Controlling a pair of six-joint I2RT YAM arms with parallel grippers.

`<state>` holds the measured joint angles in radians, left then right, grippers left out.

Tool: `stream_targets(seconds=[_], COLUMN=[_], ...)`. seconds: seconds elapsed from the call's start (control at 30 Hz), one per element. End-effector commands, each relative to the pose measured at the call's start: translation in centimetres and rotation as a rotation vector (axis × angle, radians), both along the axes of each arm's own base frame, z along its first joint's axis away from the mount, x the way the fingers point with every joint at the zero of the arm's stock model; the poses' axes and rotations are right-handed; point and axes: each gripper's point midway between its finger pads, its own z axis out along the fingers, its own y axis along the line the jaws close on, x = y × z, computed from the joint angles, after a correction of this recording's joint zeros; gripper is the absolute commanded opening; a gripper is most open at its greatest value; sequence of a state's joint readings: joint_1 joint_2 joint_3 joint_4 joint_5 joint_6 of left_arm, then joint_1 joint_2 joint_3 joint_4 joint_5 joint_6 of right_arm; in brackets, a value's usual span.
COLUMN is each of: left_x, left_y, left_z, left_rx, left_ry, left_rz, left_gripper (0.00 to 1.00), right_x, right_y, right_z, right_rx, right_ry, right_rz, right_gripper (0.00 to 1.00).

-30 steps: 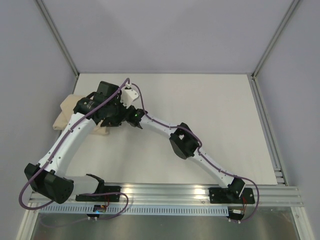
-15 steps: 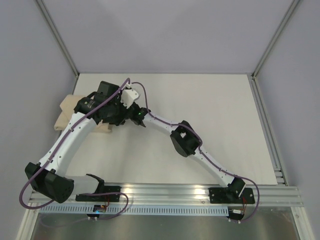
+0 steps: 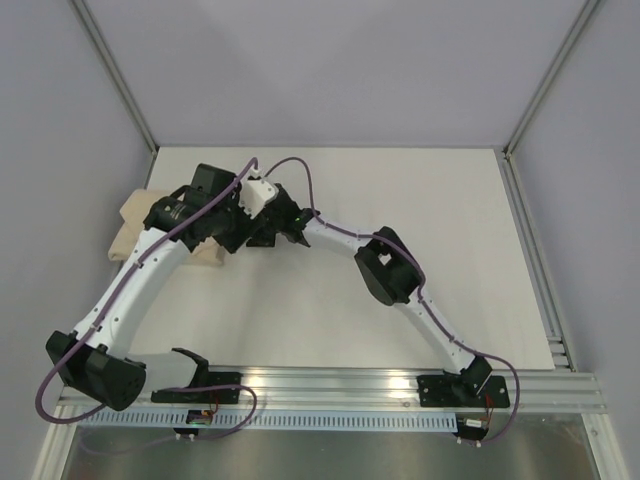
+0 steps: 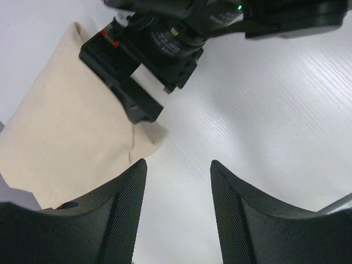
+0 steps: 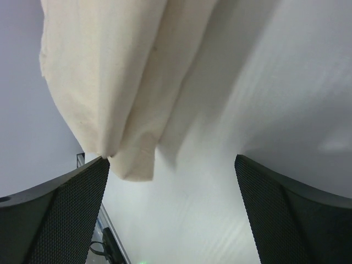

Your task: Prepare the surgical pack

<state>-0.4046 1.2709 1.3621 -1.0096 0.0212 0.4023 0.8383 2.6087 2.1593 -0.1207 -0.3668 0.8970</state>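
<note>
The surgical pack shows as a folded beige cloth bundle [image 3: 130,226] at the table's left edge, partly hidden under the left arm in the top view. In the right wrist view the bundle [image 5: 110,71] fills the upper left, and a loose corner of it hangs just beyond my right gripper [image 5: 170,162]. That gripper is wide open with only table between its fingers. My left gripper [image 4: 179,165] hovers open over bare table, right of the cloth [image 4: 66,126]. The right gripper's black body [image 4: 148,55] lies just ahead of it, against the cloth's edge.
The white table [image 3: 430,230] stretches to the right of the arms. A metal rail [image 3: 350,385] runs along the near edge and frame posts [image 3: 115,75] stand at the back corners. Grey walls close in on the left, back and right.
My right gripper has opened wide, letting go of the cloth corner, and its arm has drawn back to the right. The left arm has hardly moved.
</note>
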Motion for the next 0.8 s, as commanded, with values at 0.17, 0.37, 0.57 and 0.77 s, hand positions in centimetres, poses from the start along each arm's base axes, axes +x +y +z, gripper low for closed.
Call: stream_targets(seconds=[0.17,0.37,0.57,0.77], left_x=[-2.4,-6.0,-8.4,-9.9], left_y=[1.3,1.3,3.2,7.5], left_z=[3.5,2.4,1.7,-3.5], left_rx=[-0.018,-0.082,-0.067,0.100], left_ry=[-0.114,-0.059,-0.140,-0.176], left_rz=[-0.017,-0.041,-0.030,0.059], left_gripper=[0.61,0.64,0.67,0.84], right_x=[0.9,-0.2,-0.8,-2.3], right_y=[-7.8,-13.3,-21.7,-35.6], right_z=[5.9,5.5,4.0,3.7], right_rx=[-0.088,-0.158,-0.269,-0.470], right_ry=[-0.112,-0.082,-0.076,-0.166], right_rz=[-0.078,-0.079,-0.179,-0.406], right_gripper=[1.00,1.00,1.00,1.00])
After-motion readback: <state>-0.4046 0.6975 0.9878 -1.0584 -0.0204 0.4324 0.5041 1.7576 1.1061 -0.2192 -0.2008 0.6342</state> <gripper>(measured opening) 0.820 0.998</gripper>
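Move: The folded pack, a beige cloth bundle, lies low on the table with its middle some 23 cm to the right hand's left, about 6 cm farther out and 4 cm below; its near right-hand corner is only about 8 cm to the left and 4 cm back. From the left hand, raised above and free of the bundle, the pack's middle is about 15 cm ahead, 23 cm left and 20 cm below. With its fingers already wide open and clear of the cloth's edge, the right hand sweeps away from the pack, about 30 cm to the right low over the bare table, rising up to 4 cm midway and sinking most of the way back, while its left-pointing fingers tip down some 20 degrees and the wrist swings clockwise. The left hand, holding nothing, draws back about 10 cm towards its own base, lifting a little, then veers left and sinks slightly below its starting height as its half-open fingers spread wider. ##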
